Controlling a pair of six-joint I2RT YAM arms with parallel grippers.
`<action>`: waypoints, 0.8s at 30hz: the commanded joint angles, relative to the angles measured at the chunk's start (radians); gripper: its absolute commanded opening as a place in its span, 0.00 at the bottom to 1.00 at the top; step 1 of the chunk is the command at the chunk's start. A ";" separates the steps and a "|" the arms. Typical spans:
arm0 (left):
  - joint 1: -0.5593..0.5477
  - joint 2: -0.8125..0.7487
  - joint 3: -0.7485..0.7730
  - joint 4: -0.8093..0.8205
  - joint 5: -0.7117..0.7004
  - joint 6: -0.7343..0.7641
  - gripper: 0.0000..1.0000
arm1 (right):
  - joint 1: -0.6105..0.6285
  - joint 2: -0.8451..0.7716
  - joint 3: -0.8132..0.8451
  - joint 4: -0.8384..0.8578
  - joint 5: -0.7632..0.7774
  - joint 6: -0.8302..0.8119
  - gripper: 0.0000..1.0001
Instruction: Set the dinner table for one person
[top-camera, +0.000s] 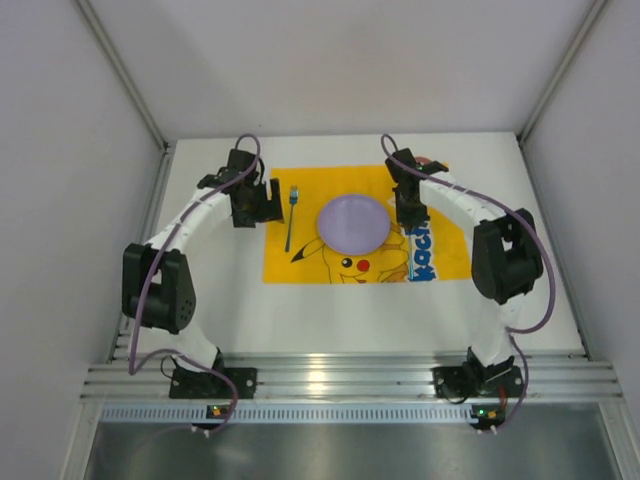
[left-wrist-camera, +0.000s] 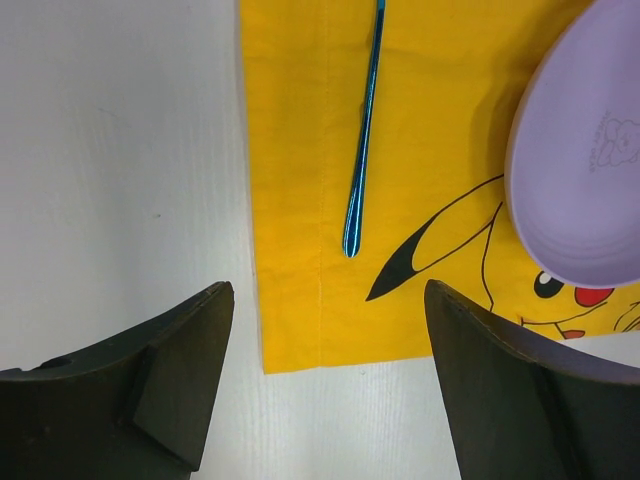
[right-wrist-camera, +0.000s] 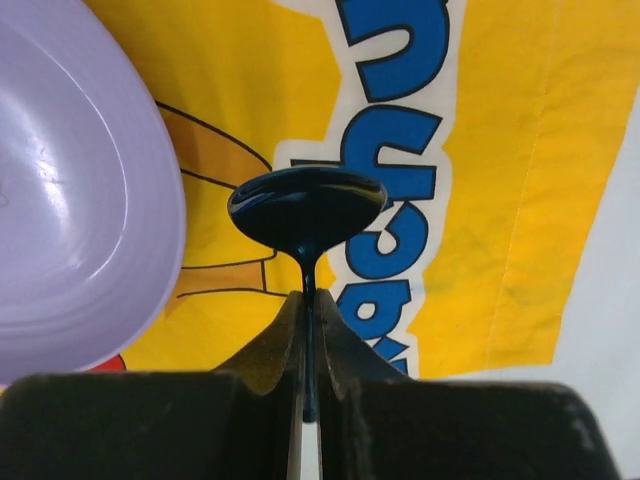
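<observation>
On the white dinner table (top-camera: 300, 320) lies a yellow Pikachu mat (top-camera: 300, 265) with a lilac plate (top-camera: 353, 222) at its middle. Left of the plate, a shiny blue fork (top-camera: 291, 220) lies lengthwise on the mat. My left gripper (top-camera: 255, 205) hovers over the mat's left edge, open and empty; in the left wrist view the fork's handle (left-wrist-camera: 362, 150) ends ahead of the gripper (left-wrist-camera: 328, 292). My right gripper (top-camera: 408, 210) is just right of the plate. It (right-wrist-camera: 308, 298) is shut on the thin handle of a dark blue spoon (right-wrist-camera: 307, 208), whose bowl sticks out forward above the mat's blue lettering.
White walls enclose the table on the left, right and back. Bare white tabletop (left-wrist-camera: 120, 150) runs left of the mat, and a strip of it (right-wrist-camera: 610, 330) shows right of the mat. The plate rim (right-wrist-camera: 70, 200) is close to the spoon's left.
</observation>
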 joint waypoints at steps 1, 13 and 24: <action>-0.003 -0.070 -0.011 -0.030 -0.035 0.019 0.82 | 0.012 0.032 0.079 0.035 0.015 -0.019 0.00; -0.003 -0.128 -0.045 -0.053 -0.060 0.005 0.82 | 0.012 0.161 0.192 0.040 0.015 -0.034 0.00; -0.003 -0.141 -0.046 -0.064 -0.060 -0.007 0.82 | -0.004 0.253 0.303 0.007 0.005 -0.028 0.00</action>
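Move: The right hand holds the spoon pinched, handle trailing back. Its spot on the mat, just right of the plate, lies about 6 cm ahead, 3 cm to the left and 6 cm below. The plate's middle is some 15 cm left and 5 cm ahead; the cup stands about 14 cm ahead and 3 cm right. From the left hand the spot is roughly 34 cm right and 8 cm ahead, 9 cm below. The right hand keeps its pinch, carrying the spoon about 5.5 cm forward and slightly left, sinking early, beside the plate. ##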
